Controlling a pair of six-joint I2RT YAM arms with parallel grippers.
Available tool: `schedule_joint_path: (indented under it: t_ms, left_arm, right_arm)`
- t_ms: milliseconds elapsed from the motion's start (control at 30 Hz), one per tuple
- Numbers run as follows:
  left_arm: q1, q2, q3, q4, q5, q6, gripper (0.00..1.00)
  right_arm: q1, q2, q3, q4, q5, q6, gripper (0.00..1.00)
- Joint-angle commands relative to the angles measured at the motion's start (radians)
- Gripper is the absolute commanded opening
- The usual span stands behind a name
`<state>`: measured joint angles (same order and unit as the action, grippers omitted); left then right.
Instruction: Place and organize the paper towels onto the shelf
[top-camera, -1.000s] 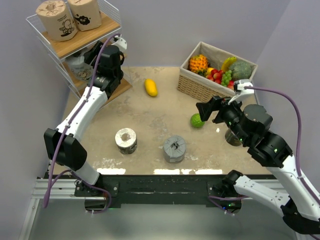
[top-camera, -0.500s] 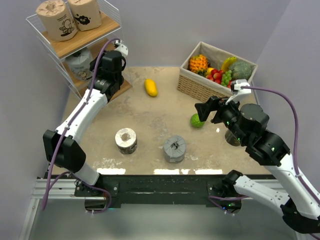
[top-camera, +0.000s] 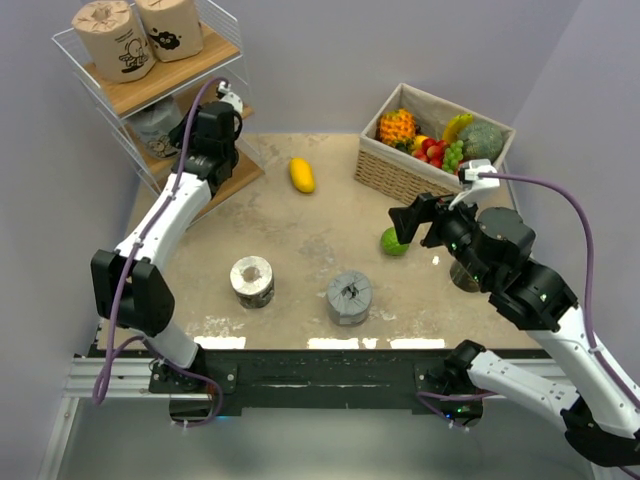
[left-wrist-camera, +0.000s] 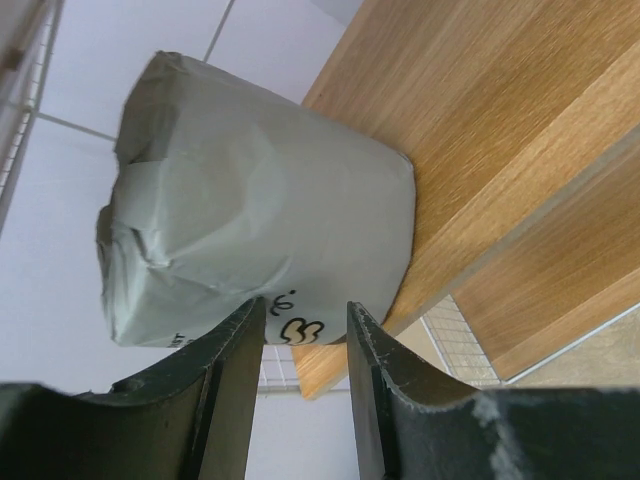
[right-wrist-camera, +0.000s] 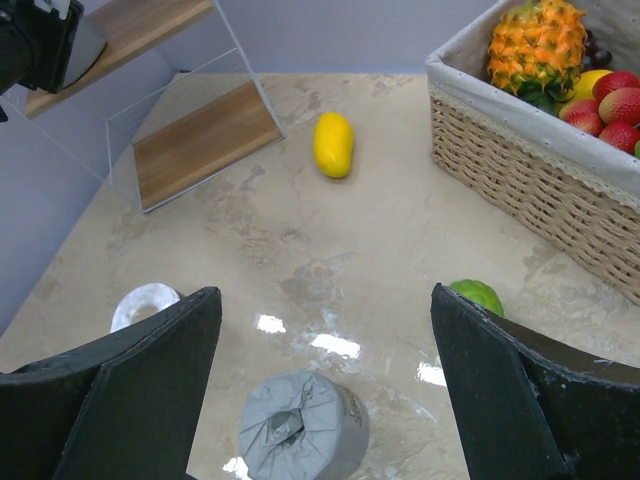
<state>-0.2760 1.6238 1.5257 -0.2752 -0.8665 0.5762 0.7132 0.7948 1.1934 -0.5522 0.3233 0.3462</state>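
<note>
The shelf (top-camera: 130, 90) stands at the back left. Two tan paper towels (top-camera: 105, 38) (top-camera: 170, 25) stand on its top board. A pale grey wrapped roll (left-wrist-camera: 250, 240) sits on the middle board (left-wrist-camera: 500, 130); it also shows in the top view (top-camera: 152, 125). My left gripper (left-wrist-camera: 305, 320) (top-camera: 190, 128) is at this roll's side, jaws a narrow gap apart, nothing between them, tips at the wrapper. A cream roll (top-camera: 252, 281) (right-wrist-camera: 145, 305) and a dark grey roll (top-camera: 349, 297) (right-wrist-camera: 300, 425) lie on the table. My right gripper (right-wrist-camera: 325, 295) (top-camera: 415, 220) hangs wide open and empty above the table.
A yellow mango (top-camera: 301, 174) (right-wrist-camera: 333, 143) lies mid-table and a green lime (top-camera: 394, 241) (right-wrist-camera: 478, 295) sits below my right gripper. A wicker fruit basket (top-camera: 385, 172) (right-wrist-camera: 520, 170) stands at the back right. The shelf's bottom board (right-wrist-camera: 200, 140) rests on the table.
My left gripper has moved slightly down, and the pale grey roll still sits on the middle board. The right arm has barely moved.
</note>
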Motion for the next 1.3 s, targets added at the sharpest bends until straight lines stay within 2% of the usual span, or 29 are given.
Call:
schedule_joint_path:
  t_ms: [0, 267, 433, 533, 667, 867, 1100, 1267]
  left_arm:
    - [0.021, 0.048, 0.068, 0.045, -0.008, -0.007, 0.43]
    - [0.043, 0.088, 0.099, 0.076, -0.011, 0.022, 0.43]
    - [0.038, 0.091, 0.136, 0.027, 0.030, -0.022, 0.44]
    - [0.014, 0.064, 0.160, -0.022, 0.095, -0.082, 0.45]
    - [-0.073, 0.022, 0.189, -0.076, 0.167, -0.170, 0.50]
    - [-0.198, -0.071, 0.177, -0.185, 0.355, -0.315, 0.57]
    - [-0.304, -0.197, 0.073, -0.257, 0.748, -0.507, 0.66]
    - [-0.428, -0.266, -0.071, -0.275, 0.834, -0.599, 0.66]
  right_arm:
    - [0.002, 0.017, 0.008, 0.040, 0.016, -0.026, 0.89]
    - [0.002, 0.033, 0.003, 0.038, 0.023, -0.036, 0.89]
    - [0.000, 0.038, 0.005, 0.040, 0.017, -0.032, 0.89]
    - [0.000, 0.041, 0.003, 0.040, 0.014, -0.026, 0.89]
    - [0.002, 0.038, -0.014, 0.031, 0.007, -0.012, 0.89]
    - [0.000, 0.027, -0.031, -0.002, 0.020, 0.016, 0.89]
    - [0.000, 0.003, -0.005, -0.063, 0.095, 0.028, 0.89]
    - [0.000, -0.022, 0.018, -0.094, 0.138, 0.036, 0.89]
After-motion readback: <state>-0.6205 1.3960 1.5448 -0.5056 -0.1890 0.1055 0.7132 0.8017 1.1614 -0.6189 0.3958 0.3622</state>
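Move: The grey paper towel roll already stands on the middle shelf, its middle about 6 cm ahead of the left hand, 4 cm to its left and 3 cm higher. On the top shelf, some 23 cm above the hand, one brown roll stands 6 cm ahead and 5 cm left, the other 11 cm ahead and 3 cm right. The yellow squash lies 24 cm right, 3 cm ahead, 22 cm below. From the right hand, the grey roll is about 26 cm ahead, 50 cm left, slightly lower. With half-open fingertips low at the grey roll's near side, the left hand nudges about 3 cm forward against it, dipping slightly, then comes away. It swings right some 25 cm and back about 12 cm, out of the shelf, turning clockwise some 45 degrees with its left side rolling down, the fingers opening wider. Meanwhile the empty right hand sinks about 3 cm, wide open. ##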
